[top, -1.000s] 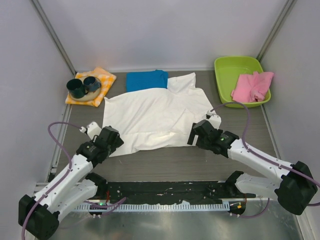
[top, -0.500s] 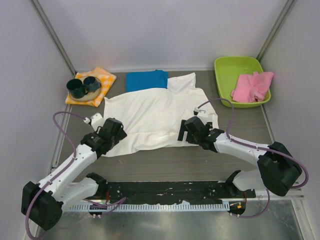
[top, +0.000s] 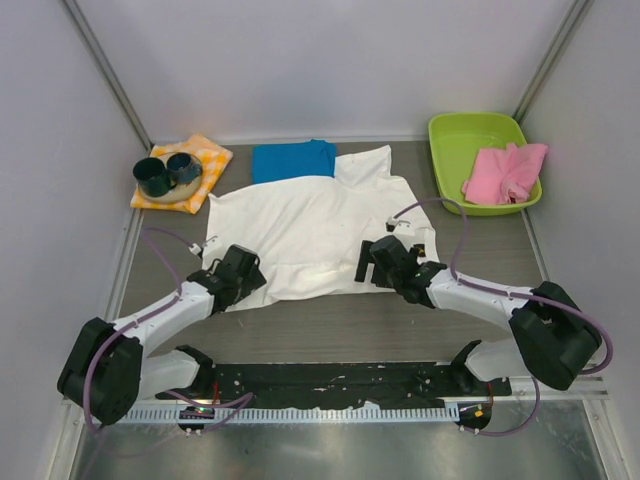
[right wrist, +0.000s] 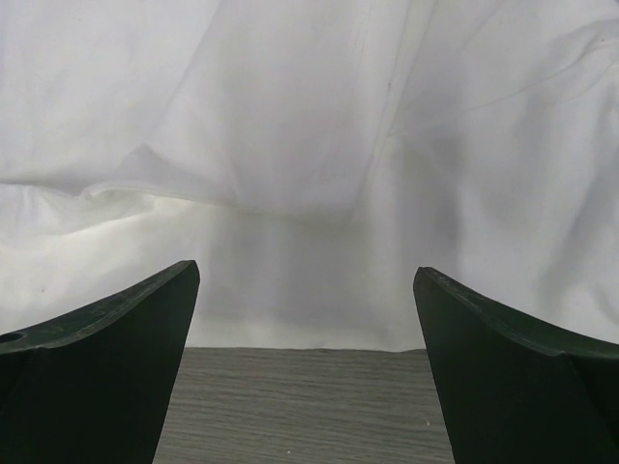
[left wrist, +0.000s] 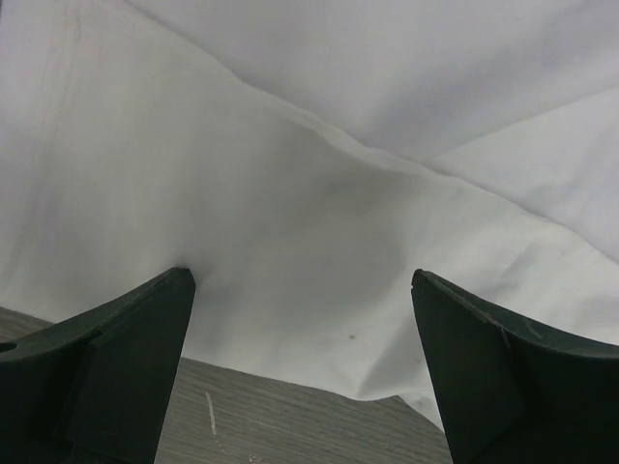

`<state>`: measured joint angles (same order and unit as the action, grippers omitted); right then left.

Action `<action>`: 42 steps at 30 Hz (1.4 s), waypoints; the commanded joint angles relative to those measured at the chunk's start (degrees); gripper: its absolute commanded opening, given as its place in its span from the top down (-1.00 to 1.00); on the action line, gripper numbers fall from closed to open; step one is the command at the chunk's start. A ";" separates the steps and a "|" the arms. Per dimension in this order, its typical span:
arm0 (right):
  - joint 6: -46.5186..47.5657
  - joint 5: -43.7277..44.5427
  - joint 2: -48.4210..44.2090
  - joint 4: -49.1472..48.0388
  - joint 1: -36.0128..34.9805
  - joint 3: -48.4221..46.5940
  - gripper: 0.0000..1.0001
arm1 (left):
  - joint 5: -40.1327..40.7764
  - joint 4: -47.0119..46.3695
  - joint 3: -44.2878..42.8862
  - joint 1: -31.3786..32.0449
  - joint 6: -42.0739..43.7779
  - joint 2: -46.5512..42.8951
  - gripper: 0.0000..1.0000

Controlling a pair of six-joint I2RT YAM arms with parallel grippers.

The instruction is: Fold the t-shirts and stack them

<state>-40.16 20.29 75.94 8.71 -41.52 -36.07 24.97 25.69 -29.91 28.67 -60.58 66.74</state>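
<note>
A large white t-shirt (top: 310,225) lies spread flat in the middle of the table, plain side up. Behind it sits a folded turquoise-blue t-shirt (top: 293,160). My left gripper (top: 250,272) is low at the shirt's near left hem and stands open. In the left wrist view the white cloth (left wrist: 309,193) fills the space ahead of the left gripper (left wrist: 301,275), and its hem edge lies between the fingers. My right gripper (top: 375,262) is open at the near right hem. In the right wrist view, shirt fabric (right wrist: 309,174) lies ahead of the right gripper (right wrist: 306,271), with bare table below.
An orange-and-white checked cloth (top: 205,155) at the back left carries two dark cups (top: 153,176). A green tub (top: 450,150) at the back right holds a pink cloth (top: 508,170). A black rail (top: 330,385) runs along the near edge. Walls close in on the sides.
Both arms have come down and in toward the white shirt's near hem: the left gripper moved right, the right gripper moved left. Both stayed open. The shirt has not shifted.
</note>
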 commanded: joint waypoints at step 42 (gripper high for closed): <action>-29.01 5.97 -20.13 26.96 -24.92 13.41 -0.99 | -0.63 17.98 4.43 6.49 -5.26 -21.21 -0.99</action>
<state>-64.38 25.69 54.87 23.40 -63.13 -21.82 23.92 39.97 -23.92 34.61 -64.62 46.68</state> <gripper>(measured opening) 0.995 0.996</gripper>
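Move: The white t-shirt lies spread under both open grippers, both just inside its near hem. Its middle is about 8 cm ahead and 15 cm right of the left gripper, and 7 cm ahead and 12 cm left of the right. From the right gripper the blue shirt stack is some 22 cm ahead and 18 cm left, the green basket about 24 cm ahead and 26 cm right. Lower the right gripper about 2 cm onto the white shirt, fingers kept wide open, then drag the cloth straight back some 12 cm towards the bases, rolling the wrist slightly left side up. Keep the open left fingertips on the shirt, slide them 2 cm forward, then draw back about 8 cm alongside, easing up slightly at the end. ##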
